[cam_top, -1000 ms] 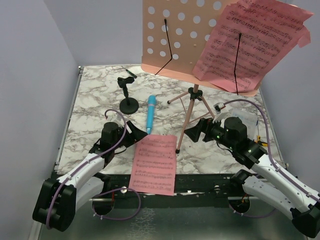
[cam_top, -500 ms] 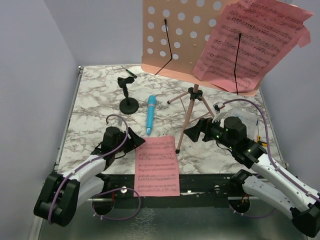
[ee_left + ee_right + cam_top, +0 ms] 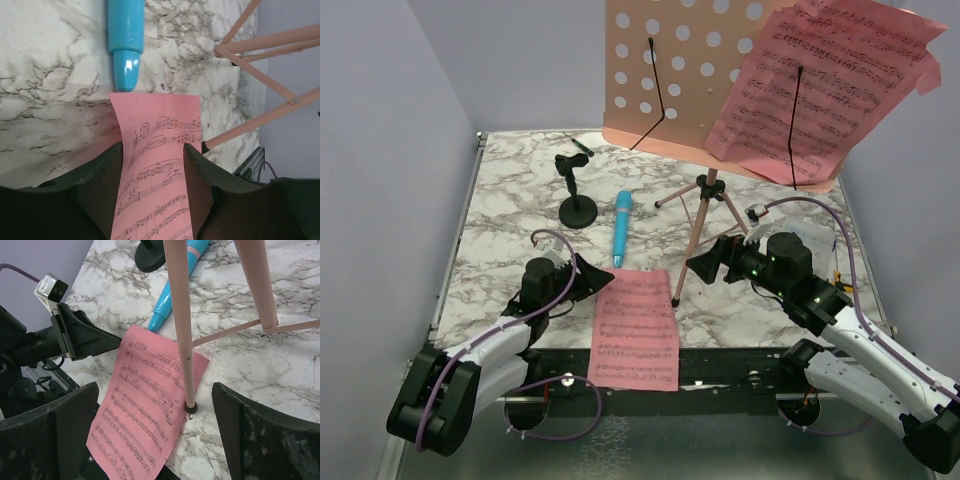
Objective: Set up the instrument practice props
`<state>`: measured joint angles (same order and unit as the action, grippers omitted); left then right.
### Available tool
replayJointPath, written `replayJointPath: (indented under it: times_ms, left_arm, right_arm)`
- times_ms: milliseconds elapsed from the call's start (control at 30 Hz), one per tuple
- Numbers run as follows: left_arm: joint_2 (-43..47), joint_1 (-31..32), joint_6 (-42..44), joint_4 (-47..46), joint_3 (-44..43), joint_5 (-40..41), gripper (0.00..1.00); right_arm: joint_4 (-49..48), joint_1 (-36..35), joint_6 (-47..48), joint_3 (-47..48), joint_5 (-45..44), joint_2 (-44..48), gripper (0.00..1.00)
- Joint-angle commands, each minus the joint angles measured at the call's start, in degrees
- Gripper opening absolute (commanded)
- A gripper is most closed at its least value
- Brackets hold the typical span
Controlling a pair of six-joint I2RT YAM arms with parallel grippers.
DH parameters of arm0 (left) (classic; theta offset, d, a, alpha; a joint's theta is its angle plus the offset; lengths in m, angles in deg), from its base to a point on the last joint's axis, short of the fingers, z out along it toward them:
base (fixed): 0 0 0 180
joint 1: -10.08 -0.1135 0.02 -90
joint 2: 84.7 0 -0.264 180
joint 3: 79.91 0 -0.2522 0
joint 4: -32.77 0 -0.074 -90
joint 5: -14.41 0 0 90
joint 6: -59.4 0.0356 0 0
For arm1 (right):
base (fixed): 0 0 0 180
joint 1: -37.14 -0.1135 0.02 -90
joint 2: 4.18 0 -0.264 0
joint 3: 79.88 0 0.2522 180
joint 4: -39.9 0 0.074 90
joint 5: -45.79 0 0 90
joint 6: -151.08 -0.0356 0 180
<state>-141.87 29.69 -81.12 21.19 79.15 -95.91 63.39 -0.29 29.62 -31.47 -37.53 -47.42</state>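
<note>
The salmon-pink music stand [image 3: 692,75] rises at the back on thin tripod legs [image 3: 179,325], with one pink sheet-music page [image 3: 820,90] on its desk. The second page [image 3: 633,330] lies at the table's near edge, hanging over it. My left gripper [image 3: 592,280] is at that page's far left corner. In the left wrist view its jaws [image 3: 152,165] stand apart with the page [image 3: 160,175] between them. The light-blue stick [image 3: 621,228] lies just beyond the page. My right gripper [image 3: 705,265] is open, raised beside the stand's front leg and holding nothing [image 3: 155,390].
A small black stand [image 3: 576,195] on a round base sits left of the blue stick. The tripod's front leg foot [image 3: 190,406] rests just beside the page's right edge. Grey walls close in on both sides. The table's near edge [image 3: 720,352] runs under the page.
My left gripper's jaws have narrowed around the page's corner and shifted slightly. The page's near end has swung a little to the right. The right arm has hardly moved.
</note>
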Motion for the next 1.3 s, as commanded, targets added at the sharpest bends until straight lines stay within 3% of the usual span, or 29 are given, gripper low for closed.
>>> replayJointPath:
  times_ms: [0,233,500,800,967,1167,1267]
  left_arm:
    - [3.89,0.16,-1.98,-5.76,1.56,-4.08,0.52]
    - [7.46,0.26,-0.80,-5.77,5.17,0.88,0.47]
    - [0.88,0.38,3.77,-6.28,3.50,1.49,0.46]
    - [-5.82,2.95,5.17,-14.23,2.53,0.08,0.45]
    - [-7.95,4.41,5.24,-15.57,0.67,0.23,0.31]
    - [-3.67,4.48,2.61,-15.61,-0.91,-0.11,0.03]
    - [1.51,4.47,0.98,-14.83,-1.75,0.37,0.00]
  right_arm:
    - [-2.11,-0.21,0.18,1.56,1.20,-0.28,1.00]
    - [-2.45,-0.26,0.43,1.94,1.35,-0.50,1.00]
    - [-2.64,-0.22,0.29,1.79,1.32,-0.82,1.00]
    - [-2.91,-0.19,0.00,1.51,1.76,-0.70,1.00]
    - [-2.62,-0.19,0.28,1.99,1.52,-0.66,1.00]
    - [-2.27,-0.21,0.69,1.80,1.32,-0.45,1.00]
    - [-2.44,-0.24,0.91,1.82,1.64,-0.39,1.00]
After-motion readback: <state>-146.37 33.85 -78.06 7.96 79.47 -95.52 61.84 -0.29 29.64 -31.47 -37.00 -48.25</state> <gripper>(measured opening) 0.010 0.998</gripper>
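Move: The pink sheet's top-left corner already lies in the left hand's half-open fingers; the sheet's middle is about 12 cm back, 7 cm to the right and 3 cm below. From that hand, the blue microphone's middle is some 12 cm ahead and 4 cm to the right, and the tripod's near foot about 6 cm back and 17 cm to the right. From the right hand, the sheet's middle is roughly 12 cm back, 15 cm to the left and 17 cm below. The left fingers shut on the sheet's top-left corner, pinching it between the tips. Before that, the hand hops up about 3 cm and sinks some 4 cm to the table, its fingers hardly closing; then it slides a couple of centimetres to the right as they close fully, and rises about 3.5 cm from its lowest point, the fingers tipping up a little. ##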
